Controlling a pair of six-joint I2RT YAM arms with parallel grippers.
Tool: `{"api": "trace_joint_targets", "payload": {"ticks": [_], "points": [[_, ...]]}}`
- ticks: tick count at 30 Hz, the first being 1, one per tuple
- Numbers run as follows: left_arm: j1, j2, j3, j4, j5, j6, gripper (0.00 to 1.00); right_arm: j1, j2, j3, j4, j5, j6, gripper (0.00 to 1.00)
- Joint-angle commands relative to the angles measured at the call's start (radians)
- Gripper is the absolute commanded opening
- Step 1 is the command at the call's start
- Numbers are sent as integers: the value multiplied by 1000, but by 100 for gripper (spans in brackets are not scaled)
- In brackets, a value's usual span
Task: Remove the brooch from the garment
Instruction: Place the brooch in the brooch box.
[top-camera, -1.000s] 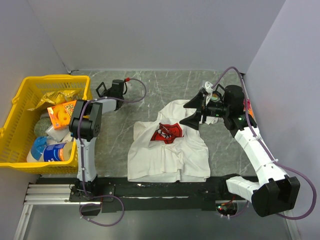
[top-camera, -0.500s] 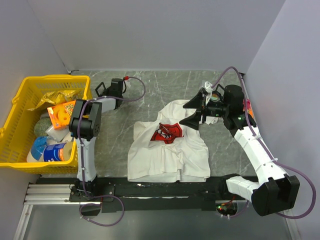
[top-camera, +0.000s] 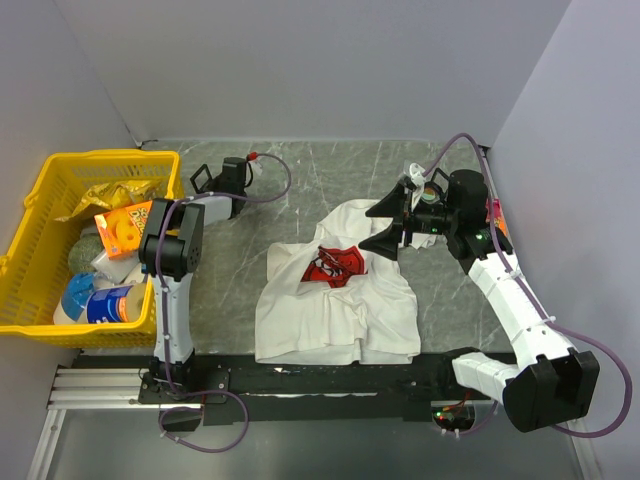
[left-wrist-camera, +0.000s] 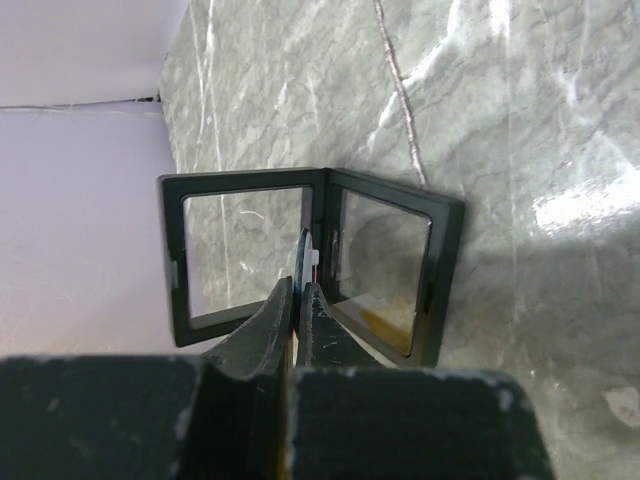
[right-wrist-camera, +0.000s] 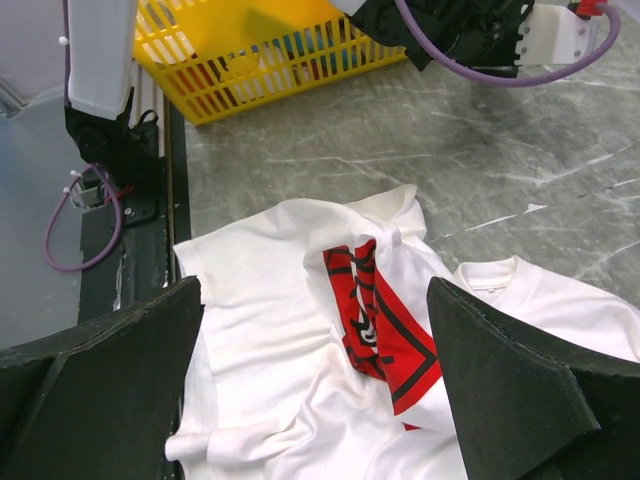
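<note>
The garment (top-camera: 335, 300), a white T-shirt, lies crumpled on the marble table with its red print (top-camera: 335, 265) folded in on itself. My right gripper (top-camera: 388, 225) hangs open above the shirt's upper right part; in the right wrist view the shirt (right-wrist-camera: 270, 300) shows between its wide-apart fingers (right-wrist-camera: 100, 380), with nothing held. No brooch shows on the shirt. My left gripper (top-camera: 215, 180) is at the far left of the table. Its jaws (left-wrist-camera: 303, 285) are shut on a thin blue, white and red piece seen edge-on, apparently the brooch (left-wrist-camera: 306, 250), above an open black case (left-wrist-camera: 245, 178).
A yellow basket (top-camera: 40, 200) filled with packets and bottles stands at the left edge, also seen behind the shirt in the right wrist view (right-wrist-camera: 230, 60). Grey walls close in the table at the back and on both sides. A purple cable (right-wrist-camera: 480, 75) runs from the left arm.
</note>
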Motion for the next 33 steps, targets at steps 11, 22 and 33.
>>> {"api": "trace_joint_targets", "payload": {"ticks": [11, 22, 33], "points": [[-3, 35, 41, -5, 14, -28, 9, -9, 1, -16, 48, -12, 3, 100], [-3, -4, 31, -45, 50, -83, 49, -9, 6, -14, 48, -12, 6, 100], [-3, -82, 31, -94, 90, -145, 60, -11, 3, -14, 50, -14, 6, 100]]}}
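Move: The left hand, holding the brooch on edge, hangs over the open brooch box; the middle of its base half lies roughly 3 cm below the fingertips, about 1 cm ahead and 2 cm to the right. The raised lid stands about 3 cm ahead and 2 cm left. The yellow crate's middle is some 30 cm left and 16 cm back, the white garment's about 33 cm right and 25 cm back. From the right hand the base half is about 40 cm left, 30 cm ahead and 27 cm below. The left fingers let go of the brooch inside the box's base half, beside the hinge: the hand first sinks about 2 cm straight down into the open box, then the fingers spread to a little over half open while it stays low. At the end it eases up about 1 cm and slightly right, rolling some 5 degrees with its left side dipping. ##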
